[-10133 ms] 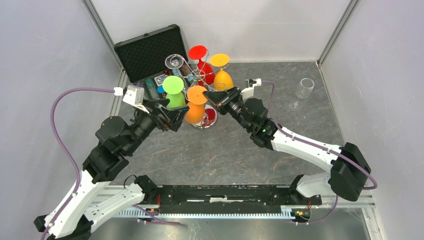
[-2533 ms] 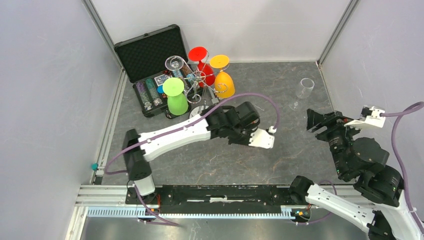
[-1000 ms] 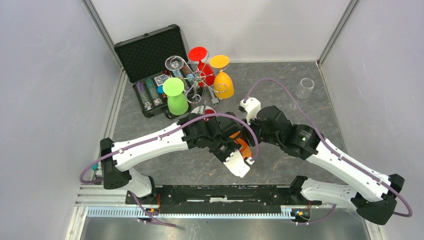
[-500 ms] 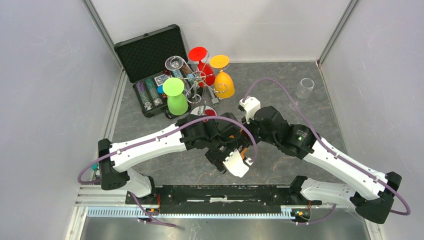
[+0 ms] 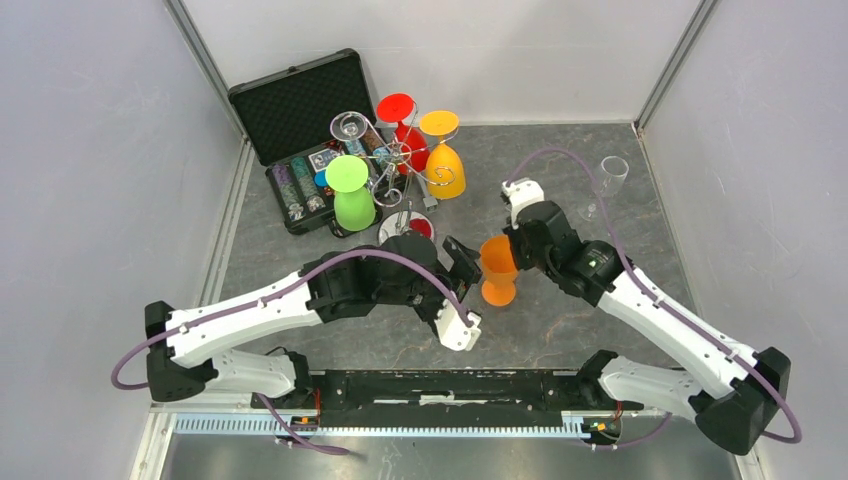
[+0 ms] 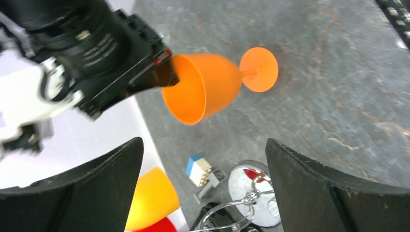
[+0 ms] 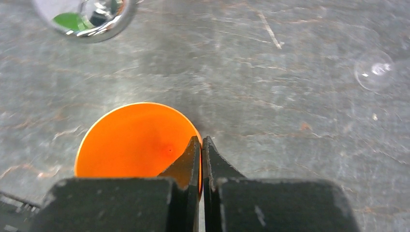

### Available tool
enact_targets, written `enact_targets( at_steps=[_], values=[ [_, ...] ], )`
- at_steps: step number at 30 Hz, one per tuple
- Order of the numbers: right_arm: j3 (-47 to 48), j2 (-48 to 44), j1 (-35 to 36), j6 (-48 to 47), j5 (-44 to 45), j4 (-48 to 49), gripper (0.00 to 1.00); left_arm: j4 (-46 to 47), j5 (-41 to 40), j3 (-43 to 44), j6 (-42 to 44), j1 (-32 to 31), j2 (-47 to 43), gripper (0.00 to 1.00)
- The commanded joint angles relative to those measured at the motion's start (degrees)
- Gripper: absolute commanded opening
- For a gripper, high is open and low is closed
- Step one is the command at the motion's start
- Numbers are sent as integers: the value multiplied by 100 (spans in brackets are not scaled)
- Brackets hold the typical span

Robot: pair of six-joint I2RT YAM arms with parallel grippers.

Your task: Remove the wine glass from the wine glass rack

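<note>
The orange wine glass [image 5: 498, 270] is held upright over the middle of the table, off the wine glass rack [image 5: 400, 160]. My right gripper [image 5: 512, 248] is shut on its rim, one finger inside the bowl and one outside. The right wrist view looks down into the orange wine glass [image 7: 130, 140] with the right gripper [image 7: 201, 140] pinching its edge. Just left of the glass, my left gripper [image 5: 458, 262] is open and holds nothing. The left wrist view has the left gripper [image 6: 203, 141] wide apart, with the orange wine glass [image 6: 208, 87] beyond its fingertips.
Green [image 5: 350, 190], red [image 5: 400, 120], yellow [image 5: 445, 150] and clear [image 5: 350, 125] glasses hang on the rack. Its mirror base [image 5: 408, 225] lies just behind my left gripper. A black case of chips [image 5: 300, 110] stands back left. A clear glass [image 5: 605, 180] stands right. A small brick [image 6: 200, 170] lies by the base.
My left gripper opened, let go of the orange glass and drew back to the left. My right gripper closed on the rim and carried the glass a little right and back.
</note>
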Motion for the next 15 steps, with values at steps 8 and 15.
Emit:
enact_targets(
  at_steps=[8, 15],
  values=[
    [149, 554, -2144, -52, 387, 1268, 0, 2980, -2129, -397, -3155, -26, -375, 100],
    [761, 1565, -3047, 355, 295, 1765, 0, 2569, -4082, 134, -5293, -26, -210, 100]
  ],
)
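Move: From the right hand, holding the orange wine glass by its rim, the clear glass already on the table stands about 21 cm ahead, 25 cm right and 11 cm lower; the orange glass hangs some 4 cm left, 8 cm below, level fore-and-aft; the rack is roughly 17 cm ahead, 27 cm left, 4 cm down. From the empty left hand the rack is about 22 cm ahead, 15 cm left, 2 cm down, and the orange glass 4 cm ahead, 7 cm right, 8 cm down. Still pinching the orange glass by the right side of its rim, the right hand sweeps it right and forward about 17 cm, nearly level, towards the clear glass, turning clockwise some 30 degrees. The left hand, wide open and already clear of the glass, goes forward and up about 9 cm towards the rack, its fingers swinging counter-clockwise and lifting from their downward slant. ##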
